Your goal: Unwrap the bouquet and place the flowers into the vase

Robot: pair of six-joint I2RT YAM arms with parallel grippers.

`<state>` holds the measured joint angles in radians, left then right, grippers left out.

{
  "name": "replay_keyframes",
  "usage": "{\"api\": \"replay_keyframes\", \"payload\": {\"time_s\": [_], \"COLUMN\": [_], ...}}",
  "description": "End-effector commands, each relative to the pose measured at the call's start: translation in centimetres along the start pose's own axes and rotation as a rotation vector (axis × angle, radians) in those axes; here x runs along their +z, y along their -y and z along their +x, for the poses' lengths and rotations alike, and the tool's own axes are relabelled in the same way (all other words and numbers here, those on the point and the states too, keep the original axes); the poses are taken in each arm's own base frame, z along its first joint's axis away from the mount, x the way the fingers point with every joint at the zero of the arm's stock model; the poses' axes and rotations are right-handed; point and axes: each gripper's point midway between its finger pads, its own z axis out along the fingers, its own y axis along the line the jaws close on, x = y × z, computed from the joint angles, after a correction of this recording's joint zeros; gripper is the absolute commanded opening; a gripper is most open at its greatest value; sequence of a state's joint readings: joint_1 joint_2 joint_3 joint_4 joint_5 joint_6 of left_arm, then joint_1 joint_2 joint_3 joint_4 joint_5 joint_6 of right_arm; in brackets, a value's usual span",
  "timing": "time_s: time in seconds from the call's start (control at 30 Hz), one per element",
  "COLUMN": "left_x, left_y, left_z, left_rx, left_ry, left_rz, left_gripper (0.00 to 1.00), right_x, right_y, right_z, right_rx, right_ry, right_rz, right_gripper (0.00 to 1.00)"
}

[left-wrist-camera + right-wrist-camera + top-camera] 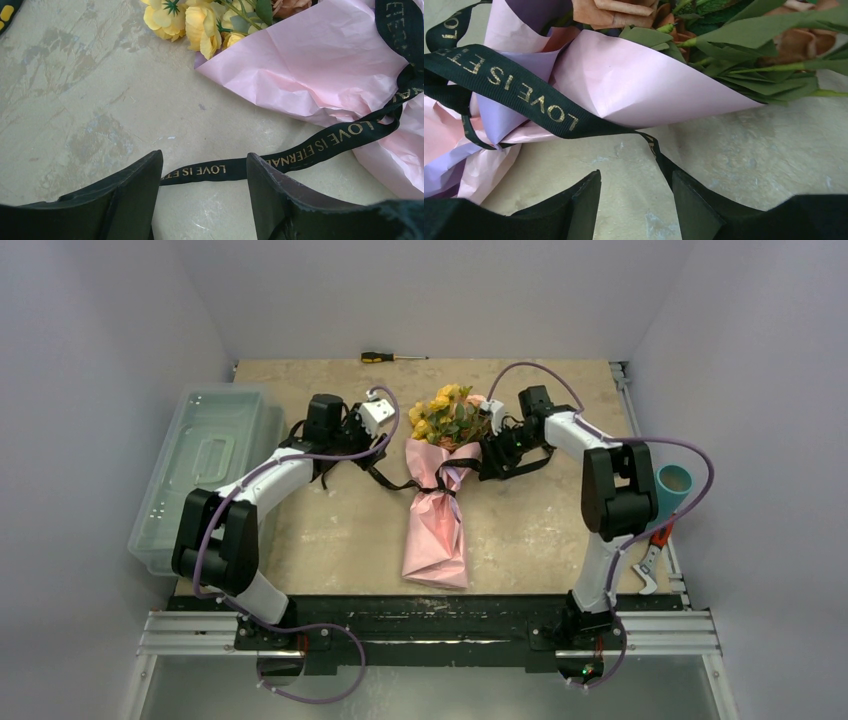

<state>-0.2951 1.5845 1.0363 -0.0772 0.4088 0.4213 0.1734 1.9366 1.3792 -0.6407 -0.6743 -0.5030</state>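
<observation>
The bouquet [437,515] lies in mid-table, a pink paper cone [310,65] with lilac lining [499,117]. The flowers [445,412] stick out of its far end: yellow blooms [200,25], peach roses [614,10] and green leaves. A black ribbon [395,480] with gold lettering circles the cone's waist, and its ends trail left and right. My left gripper [365,445] [204,154] is open, and the ribbon [200,171] lies on the table just past its fingertips. My right gripper [497,455] [636,172] is open too. The ribbon [524,92] runs down behind its right finger [694,200]. The teal vase [673,485] stands at the right edge, behind the right arm.
A translucent lidded box [205,470] sits at the table's left edge beside the left arm. A yellow-handled screwdriver [392,357] lies at the back edge. A red-handled tool [650,555] rests on the right rail near the vase.
</observation>
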Motion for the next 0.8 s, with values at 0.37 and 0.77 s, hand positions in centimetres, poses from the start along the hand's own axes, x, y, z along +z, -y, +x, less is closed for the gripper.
{"api": "replay_keyframes", "payload": {"time_s": [0.37, 0.77], "left_x": [-1.2, -2.3], "left_y": [-1.5, -1.9], "left_z": [-2.5, -4.9], "left_rx": [-0.015, -0.014], "left_ry": [0.045, 0.154], "left_rz": [-0.083, -0.125], "left_gripper": [0.68, 0.98], "right_x": [-4.2, -9.2], "right_y": [-2.4, -1.3], "right_z": [-2.7, 0.3], "right_rx": [-0.172, -0.142], "right_ry": [0.074, 0.039], "right_rz": [0.022, 0.096], "right_gripper": [0.00, 0.00]}}
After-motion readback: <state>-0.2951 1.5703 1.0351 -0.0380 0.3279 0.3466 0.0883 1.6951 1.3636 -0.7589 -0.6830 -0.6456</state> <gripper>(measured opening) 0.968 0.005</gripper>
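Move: Almost between the right fingers, some 1 cm to their left and 1 cm lower, runs the black ribbon's right tail. From this hand the knot lies about 12 cm left and 3 cm back, the flowers 7 cm left and 14 cm ahead, both near its height. From the left hand, the ribbon's left tail is some 8 cm below, 3 cm right and 2 cm back; the right tail lies about 22 cm right, 2 cm back and 7 cm lower. Easing about 1 cm left and slightly down, the right hand shuts its open fingers on the ribbon's right tail, then lifts it some 8 cm and swings about 4 cm right, away from the knot, the fingertips tipping up roughly 10 degrees. The left hand stays nearly in place above the left tail, turning slightly counter-clockwise as its half-open fingers spread almost fully. ##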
